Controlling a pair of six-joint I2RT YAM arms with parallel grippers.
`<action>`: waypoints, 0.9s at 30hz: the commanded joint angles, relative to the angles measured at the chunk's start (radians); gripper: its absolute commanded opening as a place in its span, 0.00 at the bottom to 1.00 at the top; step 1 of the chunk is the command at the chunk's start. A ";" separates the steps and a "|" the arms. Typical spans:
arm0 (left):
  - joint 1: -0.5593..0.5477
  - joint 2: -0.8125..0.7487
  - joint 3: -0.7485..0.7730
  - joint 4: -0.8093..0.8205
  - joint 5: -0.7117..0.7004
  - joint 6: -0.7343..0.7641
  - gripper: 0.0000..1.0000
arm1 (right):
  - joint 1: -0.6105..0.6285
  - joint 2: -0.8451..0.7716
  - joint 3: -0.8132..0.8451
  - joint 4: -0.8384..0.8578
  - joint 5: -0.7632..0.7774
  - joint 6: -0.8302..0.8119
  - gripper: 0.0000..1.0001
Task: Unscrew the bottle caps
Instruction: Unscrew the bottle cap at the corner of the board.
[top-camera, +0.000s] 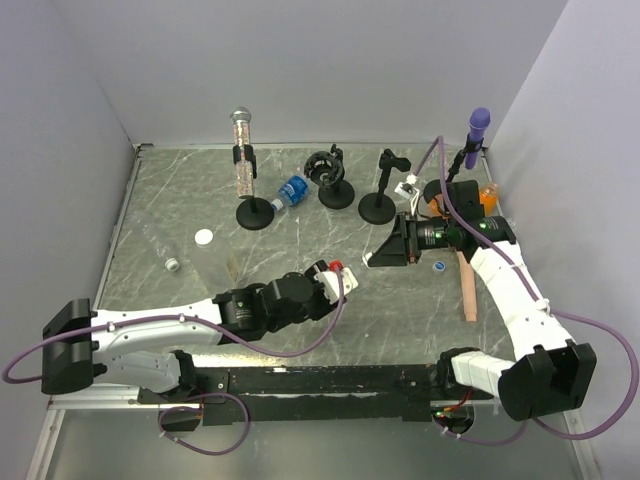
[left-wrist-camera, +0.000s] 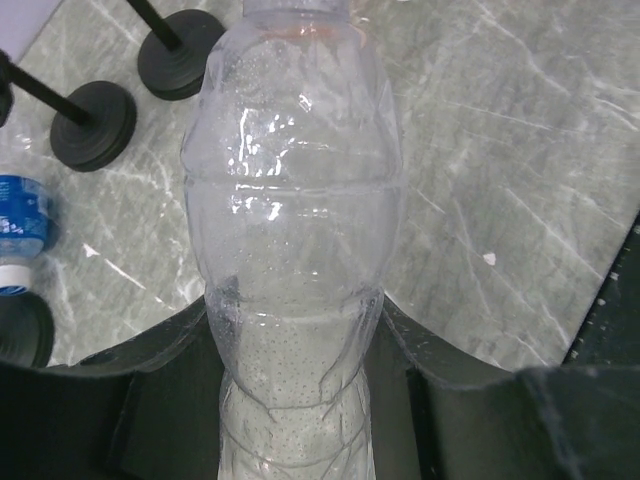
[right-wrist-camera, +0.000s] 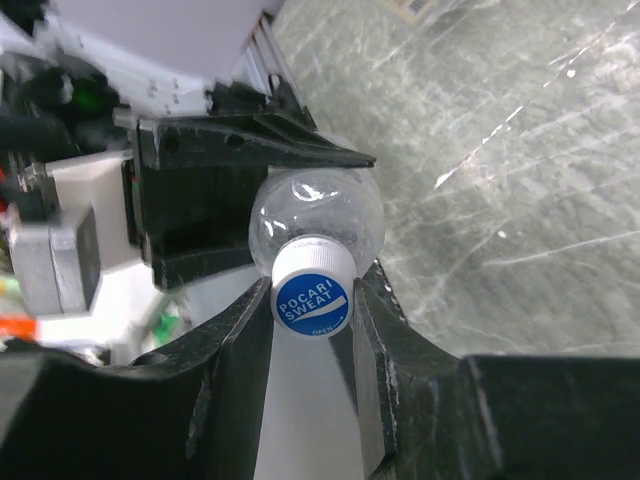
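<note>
A clear, unlabelled bottle is held around its lower body by my left gripper, which is shut on it. In the right wrist view its cap, white with a blue "POCARI SWEAT" top, sits squeezed between the two black fingers of my right gripper, which is shut on it. In the top view the left gripper and the right gripper meet nose to nose at mid-table. The clear bottle between them hardly shows there.
A blue-labelled bottle lies by the black stand bases. A loose cap lies at the right. Orange bottles, a silver microphone, a purple microphone and a wooden stick are also there.
</note>
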 joint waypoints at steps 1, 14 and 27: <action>0.036 -0.071 0.011 0.043 0.194 -0.029 0.21 | 0.048 0.011 0.102 -0.183 -0.106 -0.364 0.13; 0.347 -0.162 -0.009 -0.018 1.031 -0.155 0.24 | 0.212 -0.067 0.136 -0.400 0.021 -1.222 0.17; 0.343 -0.215 -0.043 -0.048 0.763 -0.063 0.22 | 0.128 -0.076 0.203 -0.302 -0.059 -0.749 0.84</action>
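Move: The right hand already pinches the bottle cap at its fingertips, its middle only about 1 cm to the left of the hand point. From the left hand, which grips the clear bottle, that bottle cap sits some 3 cm ahead, 6 cm right and 6 cm up. From the right hand, the loose blue cap lies about 9 cm ahead, 19 right and 20 below; the black stand is 25 ahead, 5 right and 12 down; the pink stick is 3 ahead, 25 right and 18 below. With the bottle cap still pinched, the right hand draws back nearly 6 cm and a little up and left, twisting about 50 degrees counter-clockwise as it faces the cap while also swinging counter-clockwise seen from above; then, almost in place, its fingers spread wide and let go of the cap. The left hand keeps its grip on the clear bottle and goes back by about as much, turning clockwise seen from above by nearly 30 degrees and tipping down, before easing some 2 cm forward again. ##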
